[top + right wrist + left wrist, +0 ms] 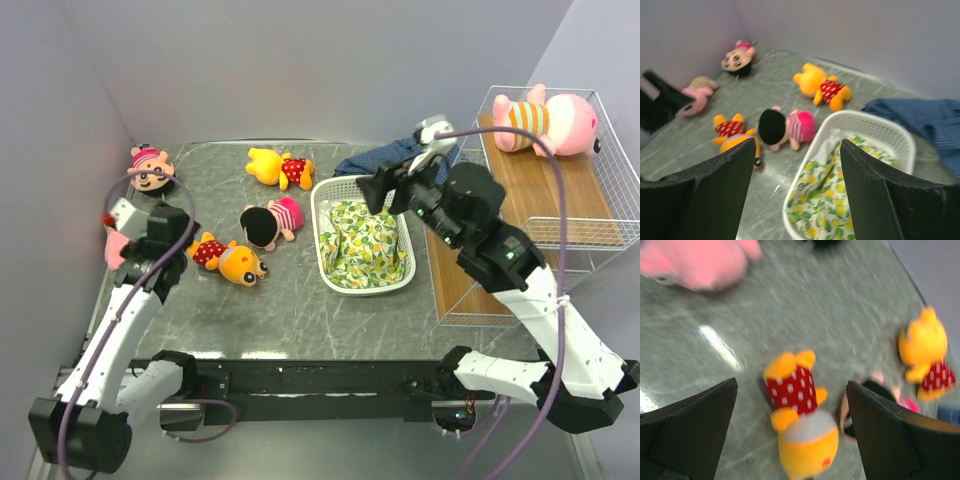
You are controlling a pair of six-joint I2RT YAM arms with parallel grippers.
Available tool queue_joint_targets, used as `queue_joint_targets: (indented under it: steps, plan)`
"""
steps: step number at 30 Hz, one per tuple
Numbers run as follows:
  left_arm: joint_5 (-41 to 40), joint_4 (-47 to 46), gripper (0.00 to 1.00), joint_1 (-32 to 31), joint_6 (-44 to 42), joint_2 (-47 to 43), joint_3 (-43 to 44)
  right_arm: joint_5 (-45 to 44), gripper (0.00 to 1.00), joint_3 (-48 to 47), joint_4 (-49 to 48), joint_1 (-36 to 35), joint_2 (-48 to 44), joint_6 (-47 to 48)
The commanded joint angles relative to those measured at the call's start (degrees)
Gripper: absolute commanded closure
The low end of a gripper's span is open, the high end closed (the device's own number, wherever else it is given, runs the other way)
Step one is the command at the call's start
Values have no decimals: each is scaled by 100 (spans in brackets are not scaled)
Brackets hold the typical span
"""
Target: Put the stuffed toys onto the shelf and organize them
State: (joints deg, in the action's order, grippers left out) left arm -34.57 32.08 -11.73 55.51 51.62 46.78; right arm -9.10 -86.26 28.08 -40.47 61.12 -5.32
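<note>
One pink pig (550,120) lies on the top plank of the shelf (530,200). On the table lie a yellow bear in red (230,258), a second bear (280,167), a black-haired doll in pink (272,222), a doll with a pink hat (150,170) and another pink toy (115,245). My left gripper (791,382) hangs open to the left of the near bear (800,410), not touching it. My right gripper (799,141) is open and empty, above the far rim of the basket (890,132), facing the doll in pink (787,127).
The white slotted basket (322,240) holds a lemon-print cloth (365,245) in the middle of the table. Blue fabric (385,158) lies behind it, beside the shelf. Grey walls close the table at the back and left.
</note>
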Motion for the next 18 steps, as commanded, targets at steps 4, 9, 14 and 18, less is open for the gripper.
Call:
queue_joint_targets:
  steps: [4, 9, 14, 18]
  plan:
    - [-340, 0, 3, 2030, 469, 735, 753, 778, 23, 663, -830, -286, -241, -329]
    - [422, -385, 3, 2780, 663, 1385, 771, 813, 22, 811, -943, -304, -469, -198]
    - [1742, -667, 4, 3554, 944, 2280, 823, 1165, 20, 1120, -1304, -295, -829, -118]
    - [1691, -685, 4, 3598, 883, 2879, 1174, 1288, 20, 1225, -1401, -304, -953, -171]
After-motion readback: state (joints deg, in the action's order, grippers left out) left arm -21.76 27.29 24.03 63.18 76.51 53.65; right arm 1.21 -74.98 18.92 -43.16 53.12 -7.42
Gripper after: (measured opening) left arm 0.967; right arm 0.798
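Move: Nearest the left wall lies the pink pig toy with the striped end, about 20 cm to the left hand's left, 2 cm ahead and 16 cm below. The doll with the pink cap is roughly 19 cm ahead and 17 cm left, and the yellow toy in the red dotted dress some 3 cm back and 7 cm right, both about as low. From the right hand the pig is about 55 cm left, 4 cm ahead and 41 cm below. Leftwards, fast and nearly level at first, the open left hand sweeps about 16 cm towards the pink pig by the wall, turning some 30 degrees counter-clockwise, then sinks about 7 cm as its fingers tip further down towards the toy, not yet touching it. The empty right hand draws back some 4 cm and slightly left over the basket, dipping about 4 cm and rising again, fingers open. ##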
